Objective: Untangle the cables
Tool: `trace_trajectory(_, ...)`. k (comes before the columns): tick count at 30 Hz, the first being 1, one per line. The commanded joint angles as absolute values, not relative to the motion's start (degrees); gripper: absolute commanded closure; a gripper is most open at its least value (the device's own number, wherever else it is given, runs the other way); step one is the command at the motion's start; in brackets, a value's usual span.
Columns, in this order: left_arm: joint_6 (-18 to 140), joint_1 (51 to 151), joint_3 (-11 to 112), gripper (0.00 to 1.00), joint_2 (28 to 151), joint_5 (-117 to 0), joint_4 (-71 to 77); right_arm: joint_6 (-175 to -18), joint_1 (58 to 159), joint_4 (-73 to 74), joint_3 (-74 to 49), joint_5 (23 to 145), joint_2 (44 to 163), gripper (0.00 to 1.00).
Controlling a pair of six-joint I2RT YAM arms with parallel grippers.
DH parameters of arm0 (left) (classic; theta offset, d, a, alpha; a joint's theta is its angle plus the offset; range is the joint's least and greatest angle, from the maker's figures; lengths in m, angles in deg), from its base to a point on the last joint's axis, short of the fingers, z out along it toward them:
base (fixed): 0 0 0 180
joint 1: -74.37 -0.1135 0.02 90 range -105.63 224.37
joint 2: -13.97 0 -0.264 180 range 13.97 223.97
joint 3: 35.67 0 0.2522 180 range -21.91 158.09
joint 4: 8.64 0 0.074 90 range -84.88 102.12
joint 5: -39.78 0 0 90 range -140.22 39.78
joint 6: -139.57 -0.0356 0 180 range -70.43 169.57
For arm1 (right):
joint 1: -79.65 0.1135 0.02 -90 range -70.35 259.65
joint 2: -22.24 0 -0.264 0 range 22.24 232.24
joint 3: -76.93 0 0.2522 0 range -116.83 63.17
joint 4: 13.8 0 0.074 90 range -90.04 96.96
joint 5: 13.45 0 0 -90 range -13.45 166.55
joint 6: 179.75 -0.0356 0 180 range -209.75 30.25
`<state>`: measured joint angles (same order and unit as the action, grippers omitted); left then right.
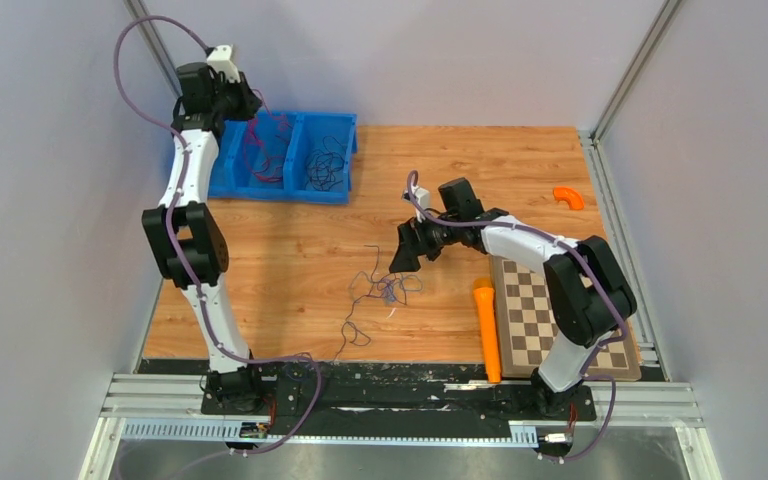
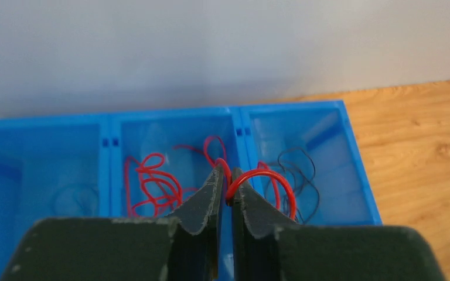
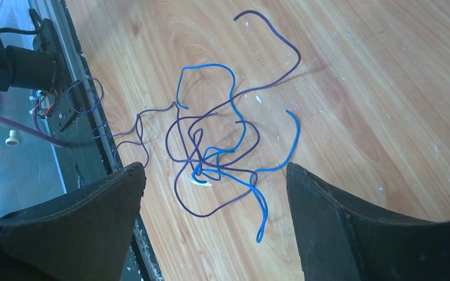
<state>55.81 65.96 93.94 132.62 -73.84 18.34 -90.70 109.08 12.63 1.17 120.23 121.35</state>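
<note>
My left gripper (image 1: 250, 102) hangs over the blue bin (image 1: 290, 192) at the back left. In the left wrist view its jaws (image 2: 227, 171) stand almost together, with a loop of red cable (image 2: 281, 182) pinched at the tips. More red cable (image 2: 152, 181) lies in the bin's middle compartment, and a black cable (image 2: 304, 170) lies in the right one. A tangle of purple and blue cables (image 1: 385, 290) lies on the table's middle. My right gripper (image 1: 405, 258) hovers open above it, its jaws (image 3: 214, 167) wide on either side of the blue cable (image 3: 208, 66) and purple cable (image 3: 281, 41).
An orange cone-shaped piece (image 1: 485, 330) lies beside a chessboard (image 1: 545, 320) at the near right. A small orange curved piece (image 1: 568, 197) sits at the far right. One purple strand trails toward the metal rail (image 1: 410, 395) at the near edge.
</note>
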Motion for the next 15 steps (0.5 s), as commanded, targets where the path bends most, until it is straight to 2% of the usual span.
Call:
trace_trajectory(1,51.0,65.4,97.6,0.61,133.0,-78.9,27.9,-87.4,108.9,15.5,-0.6,122.2,118.3,0.12)
trace_trajectory(2,50.3,65.3,99.2,0.53,132.2,-79.5,30.0,-87.0,108.9,16.2,-0.6,122.2,118.2,0.12)
trace_trajectory(3,48.4,65.3,99.6,0.4,131.5,-80.5,33.5,-86.4,108.9,16.9,-0.7,122.2,118.0,0.12)
trace_trajectory(4,47.6,65.3,99.6,0.23,129.4,-80.9,35.0,-85.9,109.0,17.6,-0.6,122.0,118.0,0.12)
trace_trajectory(6,44.5,65.3,97.9,0.04,125.0,-82.1,40.4,-85.0,109.0,19.4,-0.8,121.4,118.2,0.12)
trace_trajectory(11,32.8,64.8,89.1,0.0,110.9,-85.5,51.7,-82.1,109.1,25.7,-2.5,120.5,119.2,0.13)
trace_trajectory(15,21.2,64.7,87.4,0.0,104.3,-86.1,68.3,-78.5,109.2,30.7,-4.1,119.4,118.5,0.14)
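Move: The left hand, still pinching the red cable, has the box's middle compartment some 25 cm below it and about 3 cm left; the dark cable's compartment is about 11 cm right and level with it, the empty one 17 cm left and level, both as far below. From the open right hand, the blue and purple cables lie about 4 cm back, 4 cm left and 8 cm below; the orange tube about 13 cm back, 17 cm right. Left hand dips 4 cm, opening off the red cable, then rises back about 15 cm; right eases back. ##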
